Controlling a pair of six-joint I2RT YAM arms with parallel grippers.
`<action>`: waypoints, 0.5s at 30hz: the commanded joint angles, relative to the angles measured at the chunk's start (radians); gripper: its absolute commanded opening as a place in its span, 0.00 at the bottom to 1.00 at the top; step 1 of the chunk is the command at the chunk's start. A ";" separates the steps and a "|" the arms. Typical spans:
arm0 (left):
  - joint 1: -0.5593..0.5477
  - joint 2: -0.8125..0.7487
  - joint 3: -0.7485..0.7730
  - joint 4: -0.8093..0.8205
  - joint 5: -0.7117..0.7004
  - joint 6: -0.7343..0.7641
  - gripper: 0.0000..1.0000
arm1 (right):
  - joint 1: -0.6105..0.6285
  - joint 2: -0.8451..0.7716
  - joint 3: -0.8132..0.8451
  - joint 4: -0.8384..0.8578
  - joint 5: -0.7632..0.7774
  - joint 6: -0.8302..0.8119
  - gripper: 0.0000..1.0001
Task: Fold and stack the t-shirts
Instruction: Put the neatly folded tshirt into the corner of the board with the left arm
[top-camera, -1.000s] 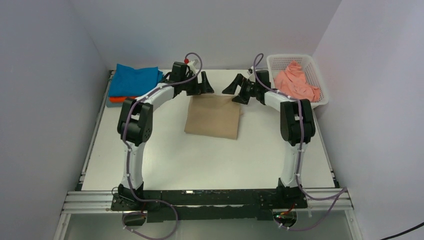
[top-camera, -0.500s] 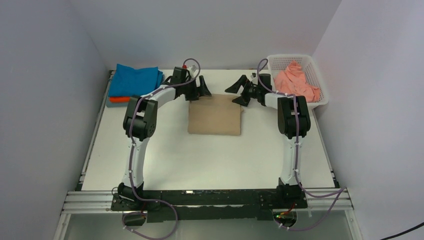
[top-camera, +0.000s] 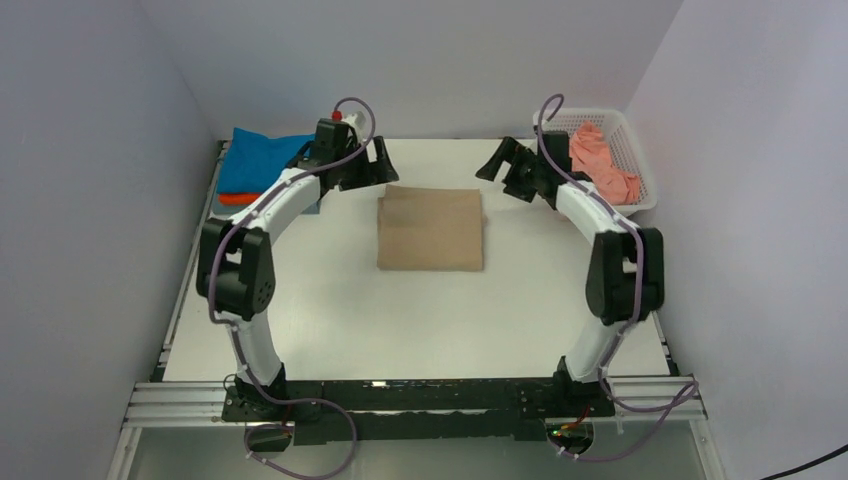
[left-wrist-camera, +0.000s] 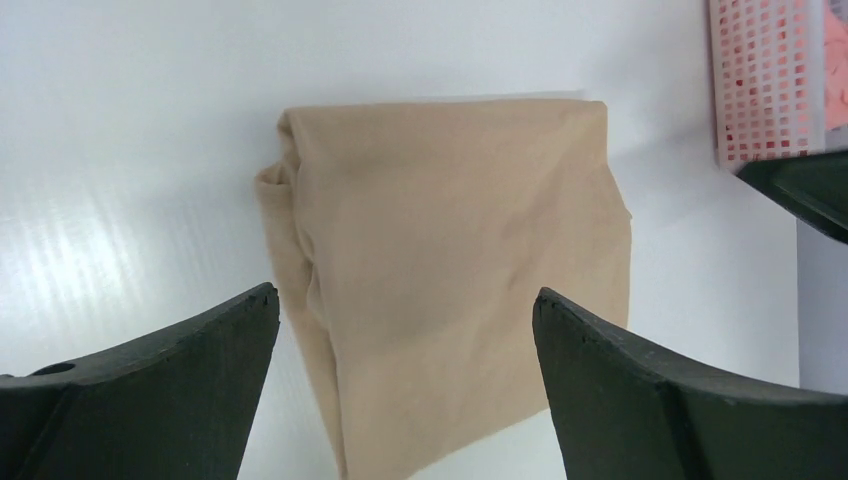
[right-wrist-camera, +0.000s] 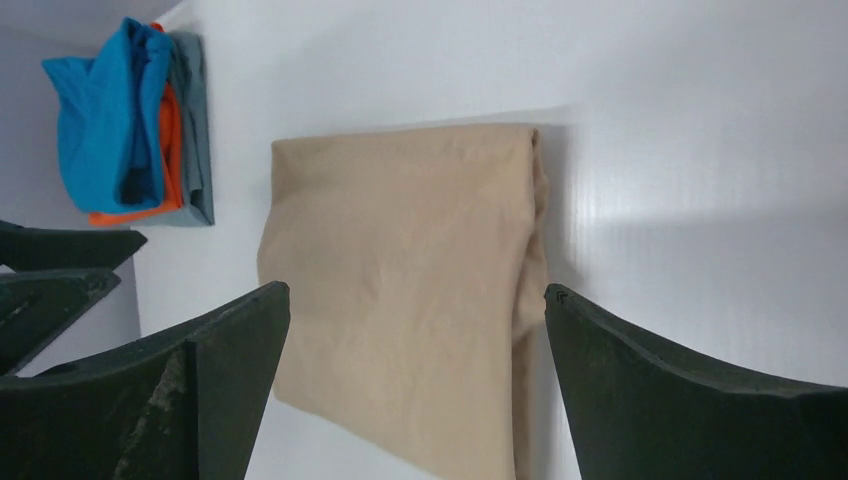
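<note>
A tan t-shirt (top-camera: 430, 230) lies folded into a flat rectangle on the white table, also seen in the left wrist view (left-wrist-camera: 450, 250) and the right wrist view (right-wrist-camera: 400, 290). My left gripper (top-camera: 380, 163) hovers open off its far left corner, holding nothing (left-wrist-camera: 405, 300). Off the far right corner my right gripper (top-camera: 503, 172) is open and empty too (right-wrist-camera: 415, 295). At the far left is a pile with a blue t-shirt (top-camera: 255, 158) on top, an orange-red one (right-wrist-camera: 160, 150) and a grey one (right-wrist-camera: 195, 130) under it. A salmon pink t-shirt (top-camera: 598, 163) lies crumpled in the basket.
The white mesh basket (top-camera: 642, 195) stands at the far right corner against the wall. Grey walls close in the table on the left, back and right. The black arm bases and metal rail (top-camera: 420, 395) run along the near edge.
Both grippers have drawn back and outward from the tan t-shirt's far edge, the left to the left and the right to the right. The shirt now lies squared and flat.
</note>
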 joint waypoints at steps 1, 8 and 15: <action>-0.001 -0.055 -0.083 -0.027 -0.113 0.029 0.99 | -0.007 -0.230 -0.169 0.028 0.160 -0.042 1.00; -0.001 0.030 -0.112 -0.025 -0.060 0.040 0.99 | -0.006 -0.512 -0.385 0.018 0.313 -0.040 1.00; -0.008 0.131 -0.102 0.020 0.005 0.002 0.99 | -0.008 -0.668 -0.464 -0.048 0.406 -0.078 1.00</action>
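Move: The middle of the folded beige t-shirt lies about 16 cm to the left hand's right, 5 cm back and some 10 cm below; its left edge is only about 4 cm to that hand's right. The stack of folded t-shirts in the far left corner stands roughly 18 cm to the left hand's left and 8 cm farther out. From the right hand the beige t-shirt's middle is about 16 cm left and 7 cm back, and the white basket some 17 cm right and 8 cm farther out. After a brief rise of about 1.5 cm the left hand, wide open and empty, sinks to some 10 cm below its start, easing about 3 cm back and 2 cm left and tipping its fingers roughly 10 degrees further down, so that they come to straddle the left edge of the folded beige t-shirt, one finger on the bare table side and the other over the cloth. Meanwhile the open right hand withdraws from the t-shirt, some 11 cm back and 6 to 7 cm to its right while lifting about 4 cm, and turns slightly clockwise. ##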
